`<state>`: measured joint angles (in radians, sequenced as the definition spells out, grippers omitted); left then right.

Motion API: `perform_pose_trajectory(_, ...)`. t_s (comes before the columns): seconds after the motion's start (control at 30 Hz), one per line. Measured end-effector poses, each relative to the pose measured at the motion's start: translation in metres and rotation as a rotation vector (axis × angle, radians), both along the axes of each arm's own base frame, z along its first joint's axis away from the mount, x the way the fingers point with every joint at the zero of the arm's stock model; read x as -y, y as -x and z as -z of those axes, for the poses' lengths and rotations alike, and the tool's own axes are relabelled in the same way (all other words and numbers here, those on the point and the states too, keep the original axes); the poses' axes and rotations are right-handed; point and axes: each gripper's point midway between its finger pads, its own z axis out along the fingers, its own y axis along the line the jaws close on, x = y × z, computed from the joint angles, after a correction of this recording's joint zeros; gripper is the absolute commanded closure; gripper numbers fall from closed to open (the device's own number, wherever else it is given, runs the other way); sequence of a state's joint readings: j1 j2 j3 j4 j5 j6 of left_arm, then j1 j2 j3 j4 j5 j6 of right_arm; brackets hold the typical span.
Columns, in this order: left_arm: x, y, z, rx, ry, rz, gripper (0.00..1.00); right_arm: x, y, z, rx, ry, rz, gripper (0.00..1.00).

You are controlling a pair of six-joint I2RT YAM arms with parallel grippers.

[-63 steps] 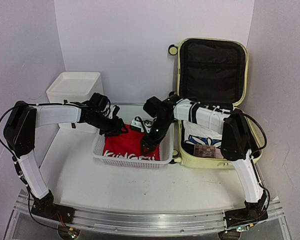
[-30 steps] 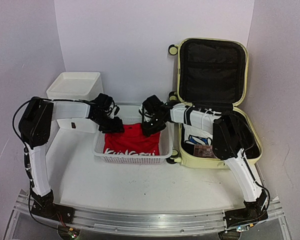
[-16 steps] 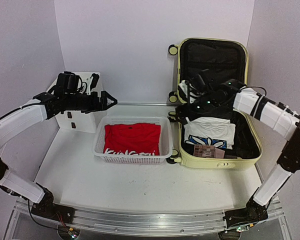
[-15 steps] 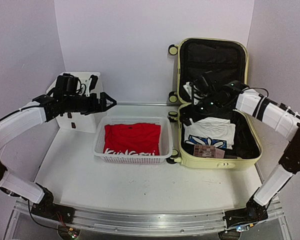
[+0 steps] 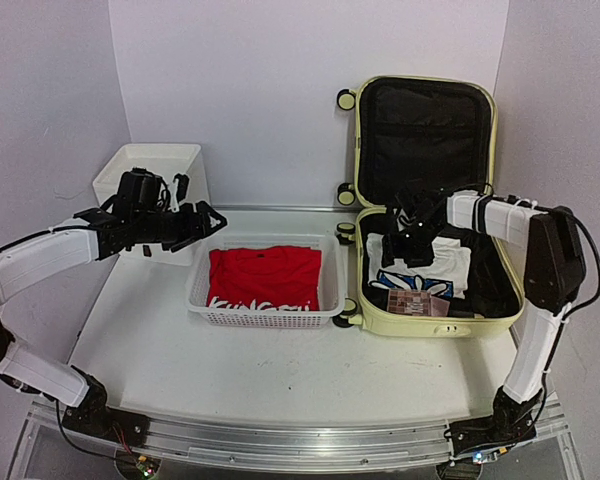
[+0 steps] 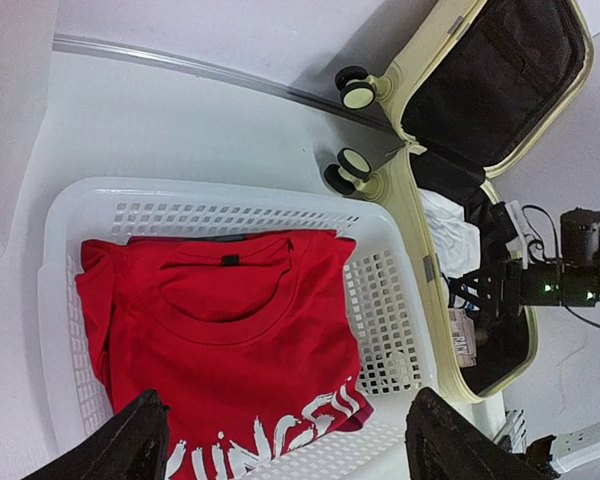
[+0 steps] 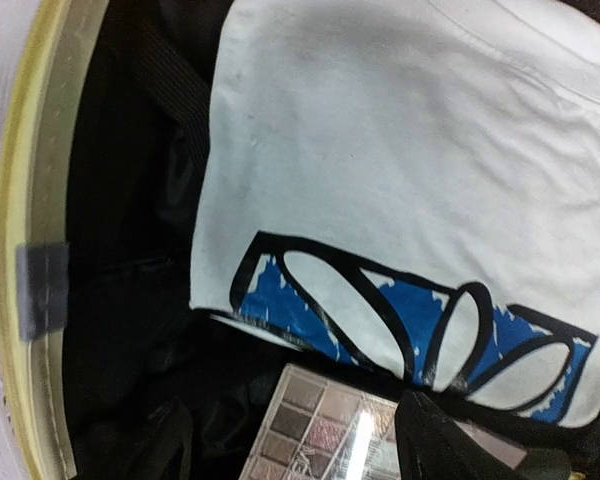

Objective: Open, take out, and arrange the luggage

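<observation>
The luggage (image 5: 435,325), a pale yellow suitcase, lies open at the right with its black-lined lid upright. Inside it lie a folded white T-shirt (image 5: 420,262) with a blue and black print and an eyeshadow palette (image 5: 417,301). My right gripper (image 5: 412,240) hangs open low inside the case. In the right wrist view its gap (image 7: 290,450) is over the palette (image 7: 320,425), just below the white T-shirt (image 7: 410,180). My left gripper (image 5: 202,222) is open and empty above the left end of the basket; in the left wrist view the gripper (image 6: 290,450) is over the red T-shirt (image 6: 220,330).
A white perforated basket (image 5: 265,318) holding the folded red T-shirt (image 5: 263,280) stands mid-table, touching the suitcase's wheels (image 6: 355,165). A white drawer box (image 5: 150,165) sits at the back left, behind my left arm. The suitcase rim (image 7: 25,180) runs along the left of the right wrist view.
Both grippers left the red T-shirt in the basket and rose. My right gripper then swung over the suitcase and came down over the white T-shirt. My left gripper drifted left, away from the middle of the basket.
</observation>
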<state>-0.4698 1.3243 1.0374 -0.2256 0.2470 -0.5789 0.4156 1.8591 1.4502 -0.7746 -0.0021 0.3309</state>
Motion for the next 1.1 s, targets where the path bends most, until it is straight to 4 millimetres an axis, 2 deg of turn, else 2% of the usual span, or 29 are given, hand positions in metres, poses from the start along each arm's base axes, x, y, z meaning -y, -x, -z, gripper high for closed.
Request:
perform_pose_trajectory(0.13,0.006,-0.003,0.019,-0.042,-0.022,0.012,0.14,-0.008,-0.017,0.021,-0.026,-0.028,0.008,0.26)
perform_pose_trajectory(0.33,0.022,0.002,0.040,-0.052,-0.090,0.048,0.13,-0.012,-0.018,0.037,-0.049,-0.024,-0.017,0.24)
perform_pose_trajectory(0.53,0.036,0.029,0.067,-0.067,-0.199,0.108,0.13,-0.024,-0.021,0.039,-0.048,-0.100,-0.009,0.24)
perform_pose_trajectory(0.67,0.022,0.047,0.084,-0.132,-0.300,0.117,0.13,-0.025,-0.018,0.042,-0.065,-0.110,0.024,0.23)
perform_pose_trajectory(0.8,0.009,0.051,0.080,-0.153,-0.389,0.118,0.14,-0.025,-0.016,0.044,-0.075,-0.101,0.036,0.24)
perform_pose_trajectory(0.97,0.014,0.036,0.055,-0.108,-0.425,0.123,0.16,-0.022,-0.007,0.049,-0.113,-0.075,0.016,0.25)
perform_pose_trajectory(1.1,0.017,0.028,0.058,-0.116,-0.451,0.118,0.16,-0.020,-0.010,0.047,-0.116,-0.037,0.001,0.24)
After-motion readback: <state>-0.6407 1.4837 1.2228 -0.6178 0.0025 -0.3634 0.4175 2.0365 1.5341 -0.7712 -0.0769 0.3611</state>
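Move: In the open suitcase, the folded white shirt's middle lies about 3 cm ahead of the right hand, 4 cm right and 6 cm below. The makeup palette is some 6 cm nearer the base than that hand, level sideways, 6 cm below; the suitcase's left rim stands 10 cm to its left, level with it. The left hand has the red shirt in the basket 5 cm ahead, 8 cm right, 20 cm below. Sinking about 5 cm with open fingers, the right hand eases a couple of centimetres left over the white shirt, close above its left part, most of it early, then only creeps. Meanwhile the left hand dips some 8 cm and draws back 5 towards the basket, then rises and reaches forward slightly, its left side rolling up about 25 degrees, fingers open. ##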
